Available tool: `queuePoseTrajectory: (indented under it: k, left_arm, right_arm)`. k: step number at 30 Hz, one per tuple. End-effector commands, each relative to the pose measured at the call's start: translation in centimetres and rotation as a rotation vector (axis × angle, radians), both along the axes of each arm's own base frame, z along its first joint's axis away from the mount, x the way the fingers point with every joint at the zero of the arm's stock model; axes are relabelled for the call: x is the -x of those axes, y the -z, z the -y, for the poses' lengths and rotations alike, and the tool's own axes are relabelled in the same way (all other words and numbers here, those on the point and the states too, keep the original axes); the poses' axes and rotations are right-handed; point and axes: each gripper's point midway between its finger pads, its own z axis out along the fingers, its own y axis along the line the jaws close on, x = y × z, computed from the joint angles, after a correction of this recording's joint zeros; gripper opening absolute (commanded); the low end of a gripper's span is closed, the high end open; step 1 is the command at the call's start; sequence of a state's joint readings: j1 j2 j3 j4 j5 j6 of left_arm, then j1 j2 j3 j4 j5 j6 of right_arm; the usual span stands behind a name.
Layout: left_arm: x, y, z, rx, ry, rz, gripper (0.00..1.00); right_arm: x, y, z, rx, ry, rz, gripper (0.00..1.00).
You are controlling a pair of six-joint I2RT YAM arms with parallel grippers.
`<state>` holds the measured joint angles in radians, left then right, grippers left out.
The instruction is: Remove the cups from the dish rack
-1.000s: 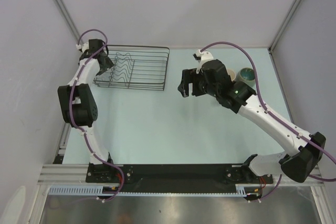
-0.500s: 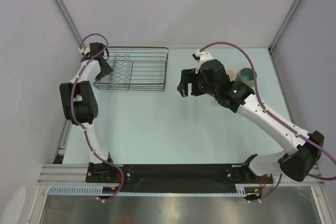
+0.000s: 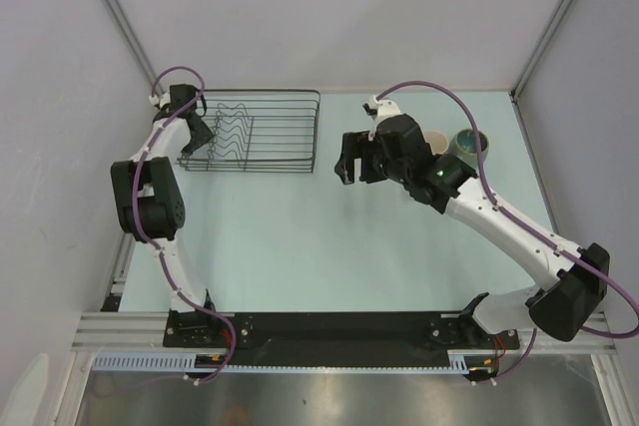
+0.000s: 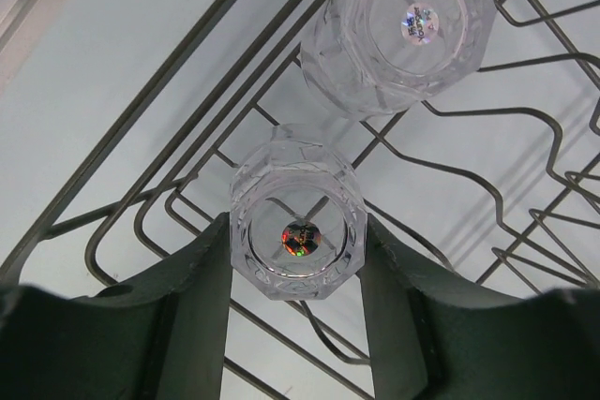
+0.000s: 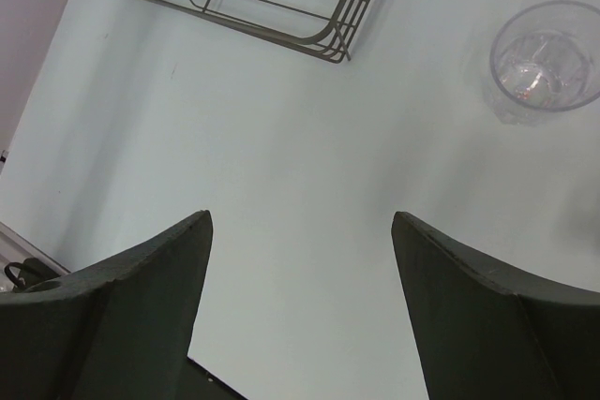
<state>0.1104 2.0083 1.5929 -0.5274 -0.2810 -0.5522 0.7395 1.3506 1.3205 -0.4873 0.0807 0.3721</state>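
The black wire dish rack (image 3: 268,131) stands at the back left of the table. Two clear faceted glass cups sit upside down in it. My left gripper (image 4: 296,220) is shut on the nearer glass cup (image 4: 296,243), one finger pressed against each side. The second glass cup (image 4: 401,30) rests just beyond it, untouched. In the top view the left gripper (image 3: 197,133) is at the rack's left end. My right gripper (image 5: 300,215) hangs open and empty over bare table, right of the rack (image 5: 281,2). A clear tumbler (image 5: 546,58) stands upright on the table near it.
A pale cup (image 3: 436,142) and a green-teal cup (image 3: 470,142) stand at the back right, partly behind the right arm. The enclosure's walls run close to the rack's left side and along the back.
My left gripper's fingers have come together from wide open onto the glass cup. The right arm has barely moved, still open.
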Motion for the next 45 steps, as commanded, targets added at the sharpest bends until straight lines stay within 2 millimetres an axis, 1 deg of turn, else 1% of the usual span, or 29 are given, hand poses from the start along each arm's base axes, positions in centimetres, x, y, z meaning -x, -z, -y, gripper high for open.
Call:
queuePoseTrajectory:
  k: [1, 5, 6, 11, 12, 13, 15, 19, 20, 24, 25, 26, 27, 28, 30, 31, 32, 33, 34, 36, 37, 38, 39, 40, 41, 42, 43, 44, 45]
  left_arm:
    - [1.4, -2.5, 1.3, 0.065, -0.006, 0.041, 0.01]
    - [1.9, -5.0, 1.5, 0.04, 0.006, 0.087, 0.0]
    - [2.0, -6.2, 1.4, 0.03, 0.008, 0.112, 0.0]
    - [3.1, -9.4, 0.5, -0.042, 0.016, 0.16, 0.0]
    - [3.3, -9.9, 0.6, -0.045, 0.018, 0.173, 0.0]
    - [3.8, -11.5, 0.7, -0.047, 0.021, 0.208, 0.0]
    - [4.3, -12.5, 1.3, -0.022, 0.038, 0.242, 0.0]
    - [5.7, -16.1, 4.1, 0.042, 0.105, 0.354, 0.0]
    - [6.4, -17.5, 5.4, 0.055, 0.136, 0.397, 0.0]
    - [8.4, -20.4, 9.0, 0.154, 0.231, 0.516, 0.0]
    - [8.9, -20.8, 11.0, 0.237, 0.29, 0.541, 0.0]
    - [9.9, -21.0, 11.7, 0.271, 0.314, 0.576, 0.01]
    - [10.6, -21.1, 13.5, 0.308, 0.36, 0.589, 0.0]
    - [11.6, -19.6, 15.4, 0.368, 0.416, 0.569, 0.0]
    - [13.0, -21.0, 16.8, 0.423, 0.471, 0.639, 0.01]
    - [14.0, -19.9, 18.1, 0.502, 0.509, 0.623, 0.0]
    - [14.2, -20.7, 18.8, 0.528, 0.55, 0.664, 0.01]
    - [14.9, -21.3, 19.3, 0.551, 0.579, 0.691, 0.0]
    - [15.8, -20.5, 20.6, 0.619, 0.624, 0.67, 0.0]
    - [16.4, -21.2, 21.5, 0.672, 0.673, 0.726, 0.0]
    - [17.1, -20.3, 22.1, 0.74, 0.672, 0.715, 0.0]
    - [17.7, -21.4, 22.9, 0.781, 0.737, 0.772, 0.0]
    - [18.1, -21.3, 23.4, 0.822, 0.755, 0.783, 0.0]
    - [18.6, -19.7, 23.7, 0.903, 0.727, 0.751, 0.0]
    - [19.1, -20.8, 24.3, 0.935, 0.79, 0.812, 0.0]
    - [19.5, -20.8, 24.6, 0.974, 0.803, 0.822, 0.0]
    - [20.1, -19.6, 24.8, 1.068, 0.768, 0.786, 0.01]
    - [20.5, -21.0, 25.1, 1.088, 0.826, 0.861, 0.0]
    - [21.1, -21.1, 25.4, 1.126, 0.853, 0.868, 0.0]
  right_arm:
    - [-0.5, -0.4, -1.0, -0.048, 0.002, 0.009, 0.82]
    - [-0.5, -0.2, -1.1, -0.057, 0.008, 0.01, 0.82]
    - [-0.6, -0.1, -1.1, -0.059, 0.01, 0.013, 0.82]
    - [-0.6, 0.2, -0.9, -0.062, 0.024, 0.015, 0.82]
    - [-0.7, 0.2, -0.9, -0.064, 0.027, 0.019, 0.82]
    - [-0.7, 0.1, -1.0, -0.065, 0.028, 0.022, 0.82]
    - [-0.7, -0.1, -0.9, -0.068, 0.035, 0.026, 0.82]
    - [-1.3, -0.6, -0.6, -0.059, 0.066, 0.049, 0.82]
    - [-1.5, -0.9, -0.6, -0.058, 0.071, 0.06, 0.82]
    - [-2.2, -1.7, 0.1, -0.04, 0.108, 0.09, 0.83]
    - [-2.5, -1.8, 0.5, -0.03, 0.136, 0.098, 0.83]
    - [-2.7, -2.1, 0.8, -0.026, 0.158, 0.101, 0.83]
    - [-3.1, -2.0, 1.3, -0.012, 0.196, 0.106, 0.82]
    - [-3.2, -2.2, 1.6, -0.016, 0.217, 0.104, 0.81]
    - [-3.3, -2.3, 1.8, -0.028, 0.24, 0.1, 0.79]
    - [-3.3, -2.4, 1.7, -0.038, 0.243, 0.097, 0.78]
    - [-3.1, -3.0, 1.6, -0.074, 0.246, 0.103, 0.78]
    - [-2.7, -2.9, 1.2, -0.096, 0.224, 0.093, 0.78]
    - [-2.7, -3.6, 0.8, -0.137, 0.213, 0.107, 0.78]
    - [-1.8, -4.0, 0.1, -0.208, 0.172, 0.096, 0.77]
    - [-1.7, -5.2, -0.5, -0.268, 0.151, 0.111, 0.77]
    - [-1.5, -5.6, -0.8, -0.302, 0.117, 0.107, 0.77]
    - [-0.3, -6.0, -2.1, -0.359, 0.03, 0.073, 0.78]
    - [-0.1, -6.7, -2.5, -0.401, 0.001, 0.074, 0.78]
    - [0.1, -7.1, -2.7, -0.427, -0.014, 0.069, 0.78]
    - [0.7, -7.3, -3.2, -0.457, -0.057, 0.053, 0.78]
    - [1.0, -8.1, -3.5, -0.505, -0.079, 0.065, 0.78]
    - [1.4, -8.4, -3.7, -0.529, -0.101, 0.065, 0.78]
    - [1.9, -8.6, -3.9, -0.553, -0.134, 0.061, 0.78]
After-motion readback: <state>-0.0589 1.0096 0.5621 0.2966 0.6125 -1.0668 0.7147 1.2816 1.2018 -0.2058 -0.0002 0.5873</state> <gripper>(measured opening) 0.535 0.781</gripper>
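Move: The left hand already grips a clear cup low in the rack's left end and is taking it to the open right gripper, about 40 cm to its right, 17 cm back and 18 cm higher. A second clear cup stands about 7 cm ahead of the left hand, level sideways; the rack's front right corner is some 29 cm right and 7 cm back. From the right hand, the held cup lies roughly 40 cm left, 17 cm ahead and 18 cm below. Left hand lifts its held cup, swings it some 30 cm right and back towards the slightly rising right gripper, levelling. ##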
